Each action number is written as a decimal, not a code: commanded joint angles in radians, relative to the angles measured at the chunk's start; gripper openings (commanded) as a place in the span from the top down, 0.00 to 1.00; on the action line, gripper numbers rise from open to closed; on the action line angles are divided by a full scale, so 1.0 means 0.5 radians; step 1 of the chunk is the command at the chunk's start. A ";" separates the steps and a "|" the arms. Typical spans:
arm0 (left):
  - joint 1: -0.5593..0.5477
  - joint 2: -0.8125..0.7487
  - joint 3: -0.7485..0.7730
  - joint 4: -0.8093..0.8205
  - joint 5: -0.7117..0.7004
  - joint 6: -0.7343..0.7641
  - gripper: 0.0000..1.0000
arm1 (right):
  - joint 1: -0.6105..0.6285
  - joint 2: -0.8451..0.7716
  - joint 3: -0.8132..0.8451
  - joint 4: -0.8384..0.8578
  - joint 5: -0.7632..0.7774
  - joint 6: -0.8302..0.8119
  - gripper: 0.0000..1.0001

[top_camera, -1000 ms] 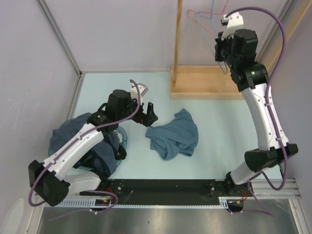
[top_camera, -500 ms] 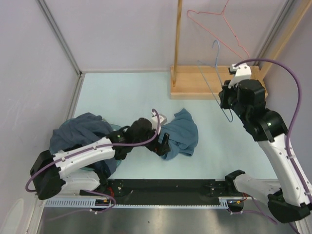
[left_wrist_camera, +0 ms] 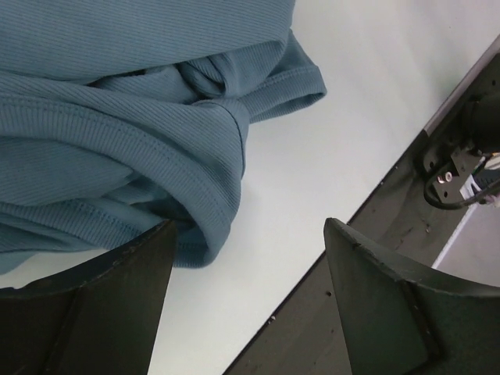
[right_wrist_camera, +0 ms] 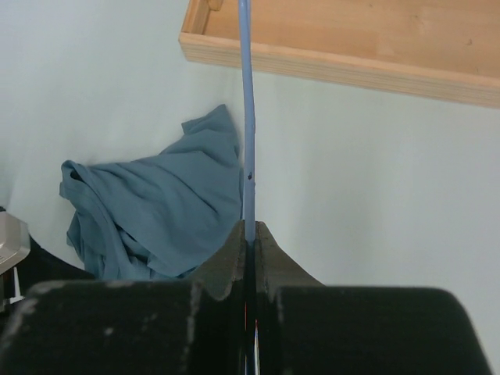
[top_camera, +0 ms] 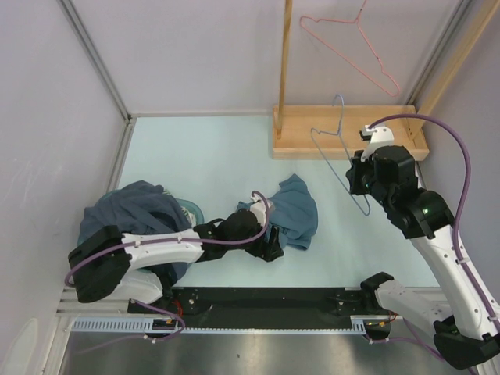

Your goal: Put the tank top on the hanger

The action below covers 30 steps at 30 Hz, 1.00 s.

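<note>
The teal-blue tank top [top_camera: 293, 212] lies crumpled on the table's middle. It also shows in the left wrist view [left_wrist_camera: 117, 133] and the right wrist view [right_wrist_camera: 156, 207]. My left gripper [top_camera: 271, 247] is open and low at the top's near-left edge. In the left wrist view my left gripper [left_wrist_camera: 248, 234] has the hem's fold between its open fingers, nearer the left one, not yet touched, with bare table beside it. My right gripper [top_camera: 355, 176] is shut on the light-blue wire hanger [top_camera: 334, 144], holding it in the air right of the top. In the right wrist view my right gripper [right_wrist_camera: 250, 230] pinches the wire of the hanger [right_wrist_camera: 248, 109].
A pink wire hanger [top_camera: 349, 45] hangs on the wooden rack post [top_camera: 285, 55], whose base [top_camera: 391, 141] sits at the back right. A dark navy heap of clothes [top_camera: 129, 215] lies at the left. The black arm rail [top_camera: 266, 301] runs along the near edge.
My left gripper has moved right and nearer, down to the tank top's near edge. My right gripper took the blue hanger down off the rack and lowered it towards the table.
</note>
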 commanded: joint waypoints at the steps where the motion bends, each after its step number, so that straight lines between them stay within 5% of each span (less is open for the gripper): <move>1: -0.011 0.110 0.028 0.202 -0.094 -0.032 0.20 | 0.011 -0.064 0.015 0.068 -0.060 0.016 1.00; 6: -0.011 0.218 0.059 0.241 -0.106 -0.038 0.22 | 0.014 -0.076 0.012 0.053 -0.063 0.012 1.00; 9: -0.011 0.273 0.038 0.373 -0.076 -0.056 0.34 | 0.011 -0.079 0.003 0.053 -0.070 0.009 1.00; 10: -0.011 0.294 0.032 0.413 -0.082 -0.063 0.43 | 0.014 -0.082 0.003 0.053 -0.070 0.006 1.00; 11: -0.008 0.298 0.022 0.459 -0.091 -0.075 0.69 | 0.008 -0.085 0.003 0.053 -0.070 0.006 1.00; 14: 0.081 0.176 0.050 0.396 -0.103 -0.090 1.00 | 0.011 -0.082 0.015 0.038 -0.079 0.003 1.00; 19: 0.430 -0.257 0.172 0.046 0.166 0.072 1.00 | 0.014 -0.094 0.058 0.056 -0.183 -0.037 1.00; 21: 0.627 -0.352 0.384 -0.349 0.228 0.277 1.00 | 0.011 -0.094 0.067 0.087 -0.275 -0.043 1.00; 26: 1.050 -0.292 0.767 -0.945 0.399 0.673 1.00 | 0.023 -0.054 0.028 0.310 -0.606 0.000 1.00; 30: 1.329 -0.178 0.847 -0.979 0.592 0.753 1.00 | 0.045 -0.045 0.012 0.482 -0.793 0.028 1.00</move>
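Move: The tank top lies just under and ahead of the open left hand: its near edge almost below the fingers, its middle about 10 cm ahead, 4 cm to the right and 4 cm down. The clothes basket is some 33 cm left and 6 cm farther out than this hand, at about its height. From the right hand, already holding the blue hanger, the tank top's middle is roughly 14 cm left, level fore and aft, and 27 cm below; the wooden rack base is 21 cm ahead, 5 cm right and 26 cm down. Down about 3 cm goes the left hand onto the tank top's near edge, where its fingers shut and pinch the cloth; then it quickly lifts some 18 cm while carrying that edge forward and left, the wrist turning counter-clockwise and its fingertips tilting up, about 15 degrees each. The right hand keeps the blue hanger nearly still, then late on swings it left and a little up, turning counter-clockwise. ##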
